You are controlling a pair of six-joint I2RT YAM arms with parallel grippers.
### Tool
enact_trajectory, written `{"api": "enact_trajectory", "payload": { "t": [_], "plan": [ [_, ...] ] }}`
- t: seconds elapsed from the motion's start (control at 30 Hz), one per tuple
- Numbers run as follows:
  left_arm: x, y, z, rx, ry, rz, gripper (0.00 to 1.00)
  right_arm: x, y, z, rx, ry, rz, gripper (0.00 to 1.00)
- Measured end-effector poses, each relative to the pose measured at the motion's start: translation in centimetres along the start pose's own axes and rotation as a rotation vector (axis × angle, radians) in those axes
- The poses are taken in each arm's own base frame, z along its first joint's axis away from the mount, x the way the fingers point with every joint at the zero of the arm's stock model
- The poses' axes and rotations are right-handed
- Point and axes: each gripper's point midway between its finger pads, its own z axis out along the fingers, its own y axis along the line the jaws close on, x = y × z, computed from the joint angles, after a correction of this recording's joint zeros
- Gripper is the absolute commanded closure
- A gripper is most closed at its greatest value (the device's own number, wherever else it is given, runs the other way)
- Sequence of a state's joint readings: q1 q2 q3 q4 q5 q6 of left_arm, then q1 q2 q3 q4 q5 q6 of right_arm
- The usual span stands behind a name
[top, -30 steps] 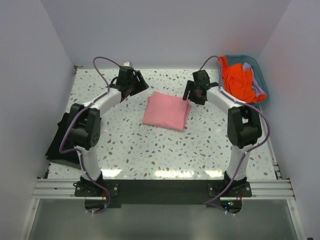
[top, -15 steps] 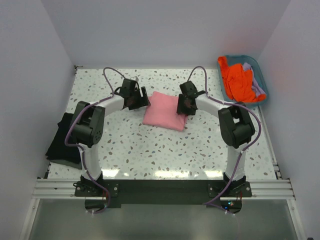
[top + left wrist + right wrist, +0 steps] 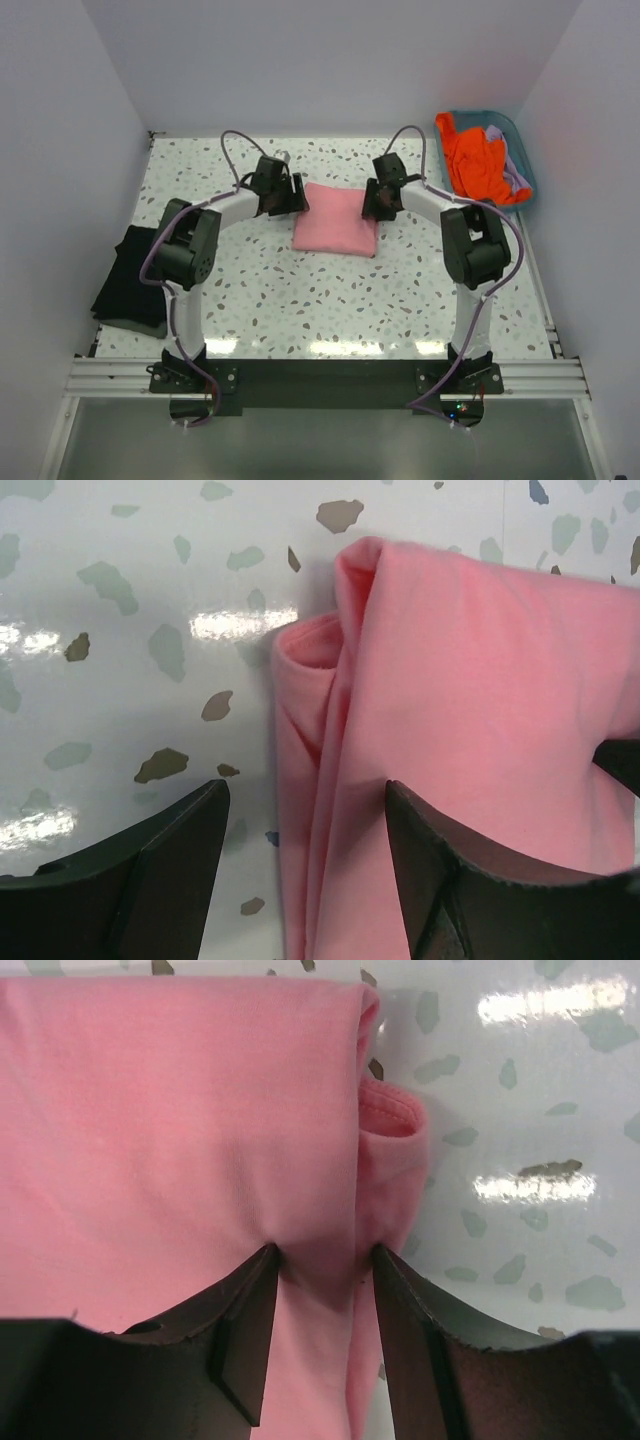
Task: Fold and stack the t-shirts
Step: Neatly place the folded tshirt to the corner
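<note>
A folded salmon-pink t-shirt (image 3: 335, 222) lies mid-table, with one gripper at each side of it. My left gripper (image 3: 296, 196) is open and straddles the shirt's left folded edge (image 3: 310, 730). One of its fingers (image 3: 150, 870) is over bare table, the other over the fabric. My right gripper (image 3: 325, 1260) pinches the right edge fold (image 3: 385, 1160), and the cloth puckers between its tips. A black t-shirt (image 3: 130, 283) lies at the table's left edge. A bright orange t-shirt (image 3: 480, 160) and a pale lavender one (image 3: 517, 182) sit in the basket.
The teal plastic basket (image 3: 520, 135) stands at the back right corner. White walls close in the left, back and right sides. The speckled tabletop (image 3: 330, 295) stretches between the pink shirt and the arm bases.
Both grippers came inward and down onto the pink shirt's two side edges. The right jaws narrowed onto the fold. The shirt shifted slightly and now lies squarer.
</note>
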State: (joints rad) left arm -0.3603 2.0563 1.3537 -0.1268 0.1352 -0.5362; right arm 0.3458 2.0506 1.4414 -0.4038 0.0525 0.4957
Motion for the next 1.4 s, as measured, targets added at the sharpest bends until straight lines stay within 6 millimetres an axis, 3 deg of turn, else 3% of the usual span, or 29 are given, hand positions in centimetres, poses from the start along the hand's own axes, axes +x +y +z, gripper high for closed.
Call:
{"api": "enact_trajectory", "payload": {
  "t": [0.2, 0.3, 0.4, 0.43, 0.47, 0.53, 0.67, 0.7, 0.83, 1.13, 1.27, 1.4],
  "plan": [
    [-0.1, -1.5, 1.6, -0.02, -0.026, 0.014, 0.47, -1.7, 1.6, 1.0, -0.075, -0.008, -0.007, 0.54],
    [0.2, -2.6, 2.3, -0.012, -0.038, 0.012, 0.6, -2.2, 2.3, 1.5, -0.108, -0.007, -0.012, 0.54],
    [0.5, -3.8, 2.8, -0.005, -0.04, 0.011, 0.76, -2.7, 3.1, 1.7, -0.141, -0.004, -0.017, 0.54],
    [0.7, -4.1, 2.9, -0.004, -0.038, 0.006, 0.91, -2.8, 3.3, 1.8, -0.15, -0.002, -0.019, 0.54],
    [0.9, -4.5, 3.0, -0.005, -0.031, 0.002, 0.97, -3.0, 3.6, 1.9, -0.158, -0.001, -0.021, 0.52],
    [1.2, -4.8, 3.0, -0.011, -0.024, -0.011, 1.0, -3.2, 3.7, 1.9, -0.157, 0.004, -0.026, 0.48],
    [1.4, -3.9, 2.2, -0.053, -0.01, -0.084, 1.0, -3.2, 3.2, 1.5, -0.129, 0.012, -0.036, 0.29],
    [1.5, -3.3, 1.7, -0.07, -0.003, -0.113, 1.0, -3.2, 2.9, 1.3, -0.115, 0.012, -0.038, 0.22],
    [1.4, 0.6, -1.0, -0.197, 0.031, -0.211, 1.0, -3.7, 2.2, -0.8, -0.067, 0.001, -0.041, 0.19],
    [-2.6, 9.7, -7.3, -0.541, 0.008, -0.465, 1.0, -8.4, 5.1, -11.8, -0.154, -0.208, -0.056, 0.19],
    [-4.0, 13.9, -10.6, -0.657, -0.017, -0.569, 1.0, -7.8, 7.5, -14.1, -0.203, -0.236, -0.094, 0.19],
    [-5.1, 17.5, -13.6, -0.738, -0.024, -0.655, 1.0, -5.5, 9.3, -14.0, -0.223, -0.202, -0.139, 0.19]
  ]
}}
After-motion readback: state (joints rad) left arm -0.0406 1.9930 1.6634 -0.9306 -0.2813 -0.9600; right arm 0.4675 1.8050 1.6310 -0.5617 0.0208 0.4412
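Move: The folded pink t-shirt lies flat between the hands, its middle about 7 cm right of the left hand and 3 cm back, a little below; its left edge is already between the open fingers. From the right hand its middle is about 7 cm to the left and 2 cm back, and the blue basket is 25 cm to the right and 13 cm farther out. The black box is some 33 cm left of the left hand and 17 cm back. The left hand slides about 5 cm right over the t-shirt's left edge, closes to pinch it, then drags it some 27 cm left, lifting slightly and turning roughly 50 degrees counter-clockwise. The right hand, its half-open fingers astride the right edge, first eases forward and left about 5 cm, then opens and rises clear of the t-shirt, drifting left. ##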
